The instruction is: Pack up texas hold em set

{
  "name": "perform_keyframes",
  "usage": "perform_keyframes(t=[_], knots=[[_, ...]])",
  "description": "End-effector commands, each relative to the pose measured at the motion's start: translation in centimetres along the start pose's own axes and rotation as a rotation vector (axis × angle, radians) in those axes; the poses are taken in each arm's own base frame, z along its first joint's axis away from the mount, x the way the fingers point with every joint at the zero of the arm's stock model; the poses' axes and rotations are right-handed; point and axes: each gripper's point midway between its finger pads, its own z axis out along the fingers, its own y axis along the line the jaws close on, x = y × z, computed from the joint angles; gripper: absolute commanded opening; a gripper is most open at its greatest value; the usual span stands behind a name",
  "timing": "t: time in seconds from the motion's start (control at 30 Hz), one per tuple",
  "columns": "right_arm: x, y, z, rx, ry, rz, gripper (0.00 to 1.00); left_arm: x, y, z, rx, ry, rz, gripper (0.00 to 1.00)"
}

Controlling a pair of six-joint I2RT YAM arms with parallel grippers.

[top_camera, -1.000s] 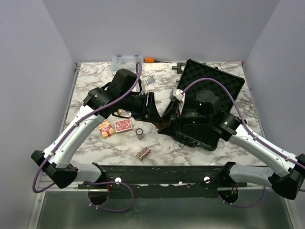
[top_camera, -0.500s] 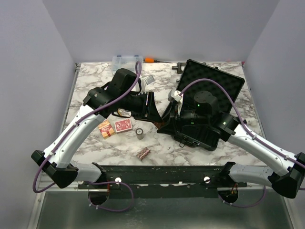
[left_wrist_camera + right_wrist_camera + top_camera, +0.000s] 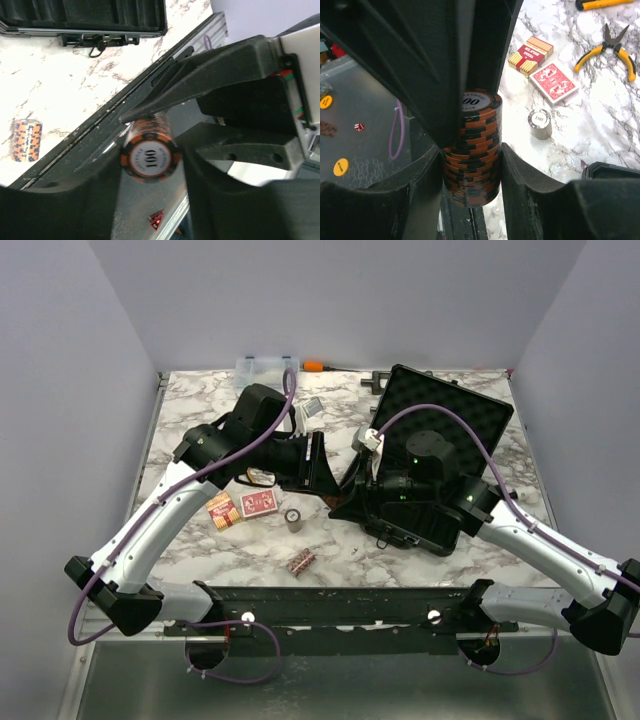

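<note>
A brown-red poker chip roll (image 3: 476,131) hangs above the table between both arms. My left gripper (image 3: 150,167) is opening to let go of it, its "100" face (image 3: 150,156) towards that camera. My right gripper (image 3: 472,172) is shut on the same roll, one finger on each side. In the top view the two grippers meet at the black case's left edge (image 3: 338,492). The case (image 3: 440,415) lies open, its foam lid tilted back. On the table lie another chip roll (image 3: 301,561), a grey roll (image 3: 294,518), a red-backed deck (image 3: 259,503) and a red-and-yellow card box (image 3: 222,510).
Yellow-handled pliers (image 3: 612,47) lie behind the decks, under the left arm. A clear organizer box (image 3: 262,368) and an orange-handled tool (image 3: 315,366) sit at the back edge. The case's lower half (image 3: 415,525) lies under the right arm.
The right gripper has closed onto the chip roll that the left gripper is letting go of. Both arms have stayed almost where they were.
</note>
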Motion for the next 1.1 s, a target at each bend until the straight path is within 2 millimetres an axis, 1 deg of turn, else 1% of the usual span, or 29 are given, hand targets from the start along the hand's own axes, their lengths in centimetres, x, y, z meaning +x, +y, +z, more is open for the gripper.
perform_keyframes(t=[0.0,0.13,0.23,0.33,0.4,0.47,0.57,0.67,0.73,0.8,0.9,1.07], knots=[[-0.5,-0.3,0.3,0.032,-0.02,0.029,0.01,-1.0,-0.8,-1.5,0.022,-0.101,0.045,0.58],[-0.5,-0.3,0.2,0.043,-0.03,0.046,0.0,-1.6,-0.3,-2.6,0.01,-0.174,0.061,0.7],[-0.3,-0.4,0.2,0.056,-0.032,0.067,0.01,-2.3,0.4,-3.5,-0.013,-0.235,0.052,0.76],[0.0,-0.9,0.2,0.087,-0.03,0.1,0.01,-2.8,2.0,-4.3,-0.065,-0.291,0.027,0.85],[0.1,-1.8,0.2,0.141,-0.032,0.131,0.01,-2.8,3.2,-4.9,-0.096,-0.33,0.018,0.91],[0.3,-3.2,0.2,0.226,-0.039,0.186,0.01,-2.6,4.4,-5.6,-0.122,-0.37,0.03,0.92],[0.7,-5.1,0.2,0.352,-0.05,0.306,0.01,-1.6,7.0,-6.4,-0.208,-0.427,0.038,0.92],[1.8,-7.1,0.4,0.479,-0.036,0.448,0.01,-0.3,9.9,-6.9,-0.306,-0.469,0.06,0.92],[2.9,-8.3,0.5,0.56,-0.016,0.527,0.01,0.7,11.4,-7.1,-0.352,-0.483,0.079,0.92],[3.9,-9.6,0.3,0.654,-0.011,0.608,0.01,1.6,12.5,-7.4,-0.381,-0.498,0.091,0.91],[5.1,-10.6,0.1,0.737,-0.033,0.714,0.01,2.7,13.7,-7.6,-0.41,-0.53,0.09,0.91],[6.9,-11.0,0.3,0.792,-0.053,0.855,0.0,4.2,15.7,-8.1,-0.449,-0.61,0.055,0.91]])
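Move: Both hands grip the orange 100 roll. From the right hand the case's open tray is about 17 cm right, 9 ahead and 19 below; the roll already in it lies 18 ahead, 8 right, equally low. For the left hand, the nearest loose chips are the silver stack, some 9 cm left, 2 ahead and 23 below; the lying roll is 7 left, 9 back, the card deck 18 left, 7 ahead, both as low. Left lets go, withdrawing 14 cm left; right lowers the roll 10 cm, forward towards the case, swinging clockwise. ##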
